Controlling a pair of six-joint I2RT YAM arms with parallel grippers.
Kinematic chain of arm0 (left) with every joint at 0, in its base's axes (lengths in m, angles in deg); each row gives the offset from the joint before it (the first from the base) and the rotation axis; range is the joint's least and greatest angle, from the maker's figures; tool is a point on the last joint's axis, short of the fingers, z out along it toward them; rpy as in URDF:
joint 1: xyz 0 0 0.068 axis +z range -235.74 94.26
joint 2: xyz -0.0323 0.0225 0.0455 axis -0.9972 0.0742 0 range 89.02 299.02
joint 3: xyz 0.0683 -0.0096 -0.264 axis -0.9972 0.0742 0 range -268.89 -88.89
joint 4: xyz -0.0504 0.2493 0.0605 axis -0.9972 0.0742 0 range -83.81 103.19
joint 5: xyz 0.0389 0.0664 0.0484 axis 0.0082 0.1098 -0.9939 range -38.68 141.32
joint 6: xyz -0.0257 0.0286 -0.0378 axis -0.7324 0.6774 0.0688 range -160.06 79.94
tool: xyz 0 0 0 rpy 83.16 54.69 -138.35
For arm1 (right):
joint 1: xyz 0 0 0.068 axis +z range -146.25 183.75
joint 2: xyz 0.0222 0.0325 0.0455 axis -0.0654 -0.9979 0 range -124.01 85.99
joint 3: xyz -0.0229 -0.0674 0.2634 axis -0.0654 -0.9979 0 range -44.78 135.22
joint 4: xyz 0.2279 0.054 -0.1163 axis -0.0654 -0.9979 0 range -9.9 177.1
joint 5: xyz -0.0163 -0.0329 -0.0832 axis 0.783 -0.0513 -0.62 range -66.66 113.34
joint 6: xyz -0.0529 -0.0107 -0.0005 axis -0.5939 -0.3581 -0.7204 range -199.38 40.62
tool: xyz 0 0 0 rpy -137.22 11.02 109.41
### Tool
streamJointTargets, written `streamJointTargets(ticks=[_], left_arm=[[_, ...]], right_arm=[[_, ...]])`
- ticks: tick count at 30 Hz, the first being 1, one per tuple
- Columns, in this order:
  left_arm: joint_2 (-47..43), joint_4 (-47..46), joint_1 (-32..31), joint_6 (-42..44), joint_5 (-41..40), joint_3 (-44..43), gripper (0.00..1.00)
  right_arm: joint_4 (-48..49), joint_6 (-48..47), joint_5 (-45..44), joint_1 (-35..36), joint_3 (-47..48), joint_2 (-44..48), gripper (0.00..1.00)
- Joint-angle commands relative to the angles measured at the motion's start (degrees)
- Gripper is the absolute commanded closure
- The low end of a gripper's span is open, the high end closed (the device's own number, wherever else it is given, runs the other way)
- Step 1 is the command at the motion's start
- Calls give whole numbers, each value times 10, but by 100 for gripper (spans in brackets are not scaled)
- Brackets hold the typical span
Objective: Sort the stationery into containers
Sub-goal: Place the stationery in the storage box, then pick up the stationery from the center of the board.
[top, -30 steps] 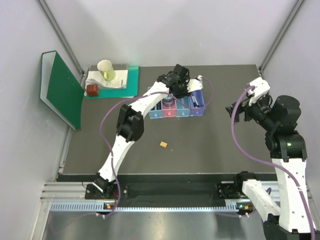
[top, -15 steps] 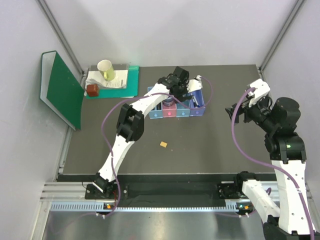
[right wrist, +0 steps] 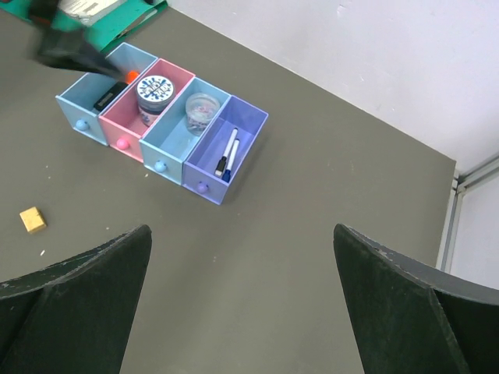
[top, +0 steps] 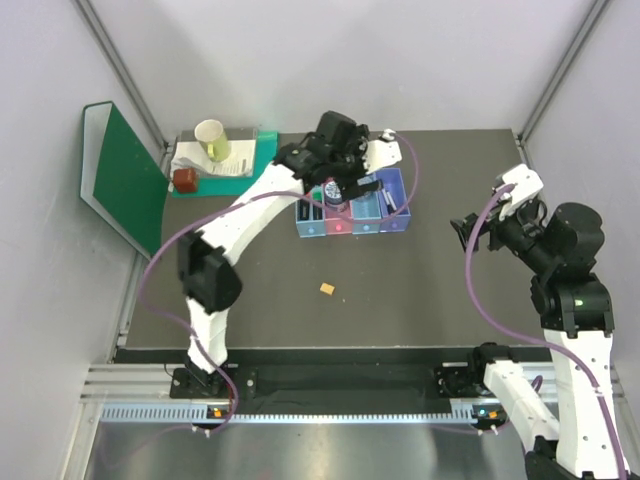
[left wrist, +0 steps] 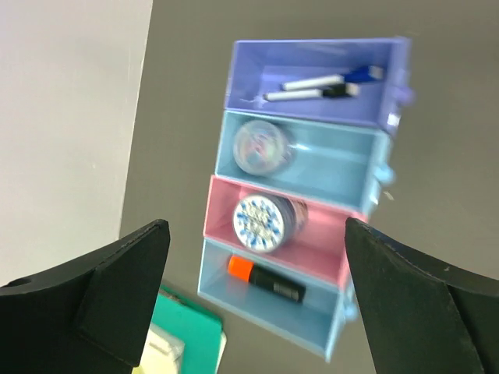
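The row of four joined bins [top: 367,222] stands at the back middle of the table. In the left wrist view the purple bin [left wrist: 312,109] holds two slim white pens [left wrist: 312,82]. The blue bin holds the clear tub [left wrist: 263,146], the pink bin the blue-patterned tin [left wrist: 260,220], and the light blue bin an orange-capped highlighter [left wrist: 265,280]. No green-capped highlighter shows. The tan block [top: 327,288] lies alone in front of the bins, and it also shows in the right wrist view [right wrist: 32,219]. My left gripper [left wrist: 257,312] hangs open and empty above the bins' middle. My right gripper [right wrist: 242,312] is open and empty, far right of the bins.
A green folder [top: 125,180] leans on the left wall. A teal tray [top: 235,180] at the back left carries papers, a mug and a red-brown block [top: 185,180]. Walls close in on the left, the back and the right.
The left arm has swung its elbow out to the left, and its gripper has risen higher above the bins. The right arm has barely moved.
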Motion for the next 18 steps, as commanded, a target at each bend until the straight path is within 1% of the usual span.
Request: streamJointTargets(ticks=[1,2,3,4,5,7,10,13,18], left_arm=[[-122,129,-1,94,94,117,3],[-139,145,-1,115,100,185,3],[-170,174,-1,158,104,221,3],[-184,182,-1,177,104,255,3],[-197,185,-1,192,102,318,3],[-221,194,-1,231,102,383,2],[-228,190,-1,243,124,422,2],[-206,196,-1,233,157,416,3],[-164,180,-4,187,175,405,1]], right_arm=[[16,2,13,-8,14,15,1],[15,2,13,-8,15,18,0],[14,2,14,-8,15,19,0],[13,2,15,-8,15,22,0],[11,2,17,-8,14,25,0],[8,3,19,-8,14,32,0],[2,4,20,-8,16,39,0],[-7,4,17,-7,17,50,0],[-22,-1,13,-8,10,66,1]])
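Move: The yellow block lies about 20 cm back from my left hand, 7 cm to its left and 22 cm below. The storage box's middle is some 5 cm ahead, 1 cm to the left and 19 cm below this hand; in the box, the clear jar stands about 9 cm ahead, 1 cm to the right and 18 cm down. From my right hand, the block is roughly 30 cm to the left, 1 cm back and 32 cm below. With its fingers staying wide open, I swing my empty left hand back off the storage box towards the yellow block, some 20 cm back and 12 cm to the left. It lifts slightly at first, then sinks to end about 16 cm lower, its wrist turning some 45 degrees until the fingers point steeply down, and slows to a halt short of the block. My right hand eases back a couple of centimetres, rising slightly. ##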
